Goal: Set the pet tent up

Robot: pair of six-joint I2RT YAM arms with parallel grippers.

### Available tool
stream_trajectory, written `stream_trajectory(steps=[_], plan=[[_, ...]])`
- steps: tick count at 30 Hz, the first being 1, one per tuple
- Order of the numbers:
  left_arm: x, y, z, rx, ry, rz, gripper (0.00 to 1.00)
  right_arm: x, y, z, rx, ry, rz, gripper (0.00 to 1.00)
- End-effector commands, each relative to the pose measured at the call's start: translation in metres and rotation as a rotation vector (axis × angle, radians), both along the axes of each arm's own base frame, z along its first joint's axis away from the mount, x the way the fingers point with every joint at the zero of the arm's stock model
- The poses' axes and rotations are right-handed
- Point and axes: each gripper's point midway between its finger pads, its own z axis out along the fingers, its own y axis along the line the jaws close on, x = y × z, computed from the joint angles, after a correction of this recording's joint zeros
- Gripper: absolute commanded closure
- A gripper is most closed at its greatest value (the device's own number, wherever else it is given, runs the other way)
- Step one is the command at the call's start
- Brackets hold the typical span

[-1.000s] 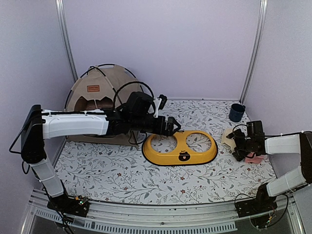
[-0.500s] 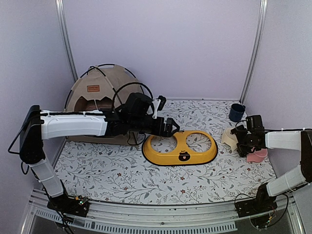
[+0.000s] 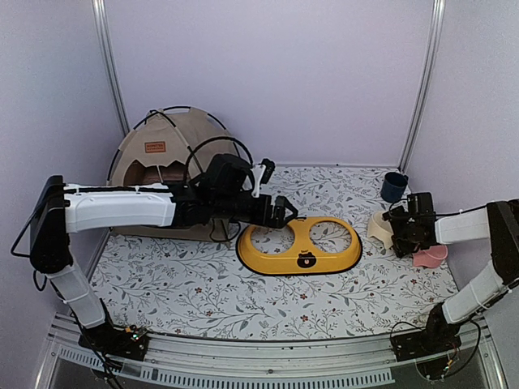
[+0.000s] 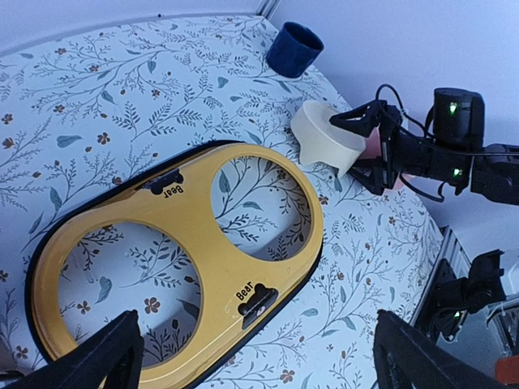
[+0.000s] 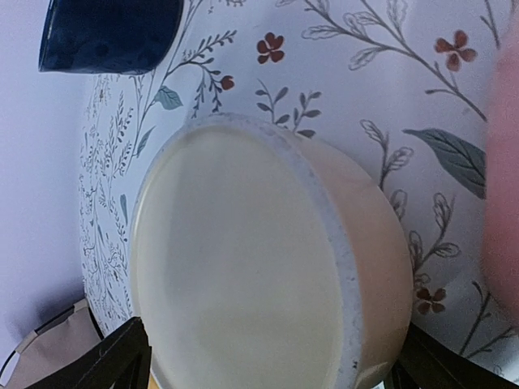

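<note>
The pet tent (image 3: pixel 174 150) is tan fabric with thin black crossed poles and a brown label. It stands at the back left corner of the table, behind my left arm. My left gripper (image 3: pixel 283 212) is open and empty, hovering over the left end of the yellow oval bowl stand (image 3: pixel 300 247); its dark fingertips (image 4: pixel 105 356) frame the stand (image 4: pixel 186 243) in the left wrist view. My right gripper (image 3: pixel 397 230) is open at the far right, its jaws on either side of a cream bowl (image 3: pixel 378 228), which fills the right wrist view (image 5: pixel 259 259).
A pink bowl (image 3: pixel 430 256) lies beside the right gripper, near the table's right edge. A dark blue cup (image 3: pixel 394 186) stands at the back right; it also shows in the left wrist view (image 4: pixel 293 49). The table has a floral cloth (image 3: pixel 203 292).
My right gripper has moved slightly back at the cream bowl. My left gripper has stayed in place.
</note>
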Motion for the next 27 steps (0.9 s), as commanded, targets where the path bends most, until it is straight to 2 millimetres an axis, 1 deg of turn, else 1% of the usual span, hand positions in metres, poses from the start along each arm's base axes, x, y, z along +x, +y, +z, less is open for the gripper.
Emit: stream_trajectory(steps=[1, 4, 11, 19, 23, 27], plan=[[0.000, 0.005, 0.023, -0.045, -0.037, 0.003, 0.01, 0.012, 0.008, -0.009, 0.013, -0.027, 0.073, 0.01], [0.000, 0.006, 0.023, -0.045, -0.038, 0.004, 0.01, 0.022, 0.016, -0.006, 0.020, -0.056, 0.123, 0.00], [0.000, 0.004, 0.024, -0.051, -0.037, 0.000, 0.01, 0.038, 0.028, 0.009, 0.016, -0.143, 0.219, 0.15], [-0.002, 0.004, 0.024, -0.056, -0.032, -0.004, 0.01, 0.047, 0.033, 0.026, 0.009, -0.221, 0.252, 0.37], [-0.002, 0.005, 0.023, -0.053, -0.030, -0.003, 0.01, 0.050, 0.035, 0.042, -0.008, -0.273, 0.279, 0.47], [-0.002, 0.004, 0.020, -0.050, -0.028, -0.004, 0.01, 0.054, 0.037, 0.066, -0.045, -0.343, 0.315, 0.58]])
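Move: The cream bowl, tipped up between the right hand's wide-open fingers, has its middle about 3 cm ahead and 3 cm left of that hand, at roughly its height. The blue cup stands some 15 cm ahead and 6 cm right of the hand, the pink bowl about 6 cm back and 8 cm right, and the yellow stand's middle roughly 28 cm left and 3 cm back. From the left hand, the cream bowl is about 28 cm right, 9 cm ahead and 16 cm lower. The right hand carries the cream bowl ahead and to the left across the table, about 5 cm in all, setting off forward and then drifting left as the fingers start to shut, while the wrist turns about 15 degrees counter-clockwise and its fingertips tilt up some 10 degrees. The fingers close from wide open to about half, one over the rim and the other at the underside, pinching the bowl's near side, and late on the hand rises a little under 2 cm. ##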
